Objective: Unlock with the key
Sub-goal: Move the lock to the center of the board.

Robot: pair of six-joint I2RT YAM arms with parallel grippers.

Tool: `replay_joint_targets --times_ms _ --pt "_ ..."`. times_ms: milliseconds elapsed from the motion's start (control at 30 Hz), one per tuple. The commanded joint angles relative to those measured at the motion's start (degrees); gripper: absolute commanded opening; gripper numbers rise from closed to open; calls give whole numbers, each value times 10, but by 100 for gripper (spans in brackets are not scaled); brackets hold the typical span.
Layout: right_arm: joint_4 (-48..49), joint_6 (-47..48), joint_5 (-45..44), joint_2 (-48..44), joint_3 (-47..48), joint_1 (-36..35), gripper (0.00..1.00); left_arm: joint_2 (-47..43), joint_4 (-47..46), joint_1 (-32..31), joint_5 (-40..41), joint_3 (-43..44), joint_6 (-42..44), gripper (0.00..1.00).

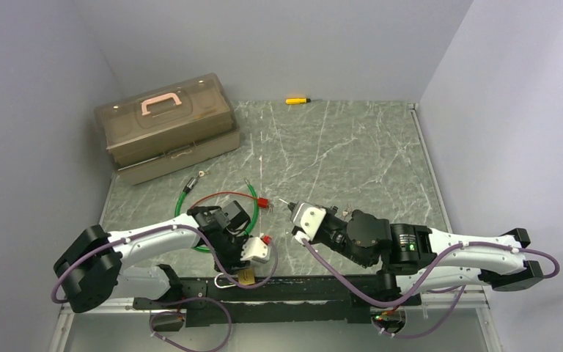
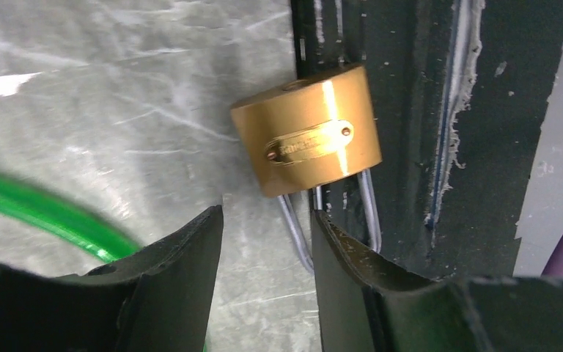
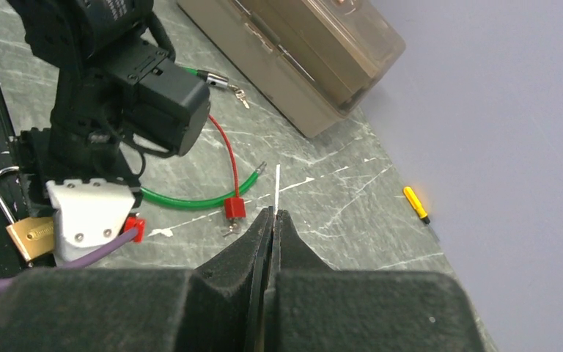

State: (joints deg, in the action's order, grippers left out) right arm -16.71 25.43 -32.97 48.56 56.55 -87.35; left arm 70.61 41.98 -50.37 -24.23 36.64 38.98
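Observation:
A brass padlock (image 2: 306, 130) lies on its side at the table's near edge, partly on the black rail, its steel shackle (image 2: 295, 235) pointing toward my left gripper (image 2: 266, 220). That gripper is open, and one shackle leg runs in beside its right finger; bare table shows between the fingers. From above, the left gripper (image 1: 249, 265) hangs just over the padlock (image 1: 245, 277). My right gripper (image 3: 272, 213) is shut on the key (image 3: 277, 183), whose thin silver blade sticks out past the fingertips. It hovers mid-table (image 1: 293, 210), to the right of the padlock (image 3: 31, 236).
A brown tool box (image 1: 165, 126) stands at the back left. A green cable loop (image 1: 190, 198) and a red cable with a small red lock (image 1: 262, 202) lie behind and partly under the left arm. A yellow screwdriver (image 1: 297, 100) rests by the back wall. The black rail (image 1: 300, 290) runs along the near edge.

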Motion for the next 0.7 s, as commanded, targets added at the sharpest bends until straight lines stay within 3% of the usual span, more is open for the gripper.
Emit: replay_joint_targets --times_ms 0,300,467,667 --pt "14 -2 -5 3 32 2 0 15 -23 -33 -5 -5 5 53" --pt "13 -5 -25 -8 38 1 0 98 -99 -97 109 8 -22 47" --pt "9 -3 -29 -15 38 1 0 172 -125 -95 158 33 -22 39" --pt "9 1 -39 -27 32 1 0 201 -136 -34 119 89 -37 25"
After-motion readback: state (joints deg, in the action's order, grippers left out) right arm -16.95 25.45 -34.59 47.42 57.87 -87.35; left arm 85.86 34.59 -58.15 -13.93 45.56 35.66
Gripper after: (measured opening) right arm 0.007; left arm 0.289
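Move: The padlock lies across the board's near edge, its brass body about 4 cm to the right of my open left hand, some 2 cm back and 2 cm below, its shackle pointing left under my fingertips. The middle of the green cable loop is roughly 18 cm ahead and 4 cm left; the red lock is about 22 cm ahead and 9 cm right. From my right hand the padlock lies some 12 cm left, 5 cm back and 32 cm below. With my left hand I first dip about 1.5 cm down and as far back, onto the padlock's shackle, then turn back and sweep some 5 cm forward and 4 cm to the right, staying low. My half-open fingers close around one shackle leg as they go, dragging the padlock inward from the board's edge. ##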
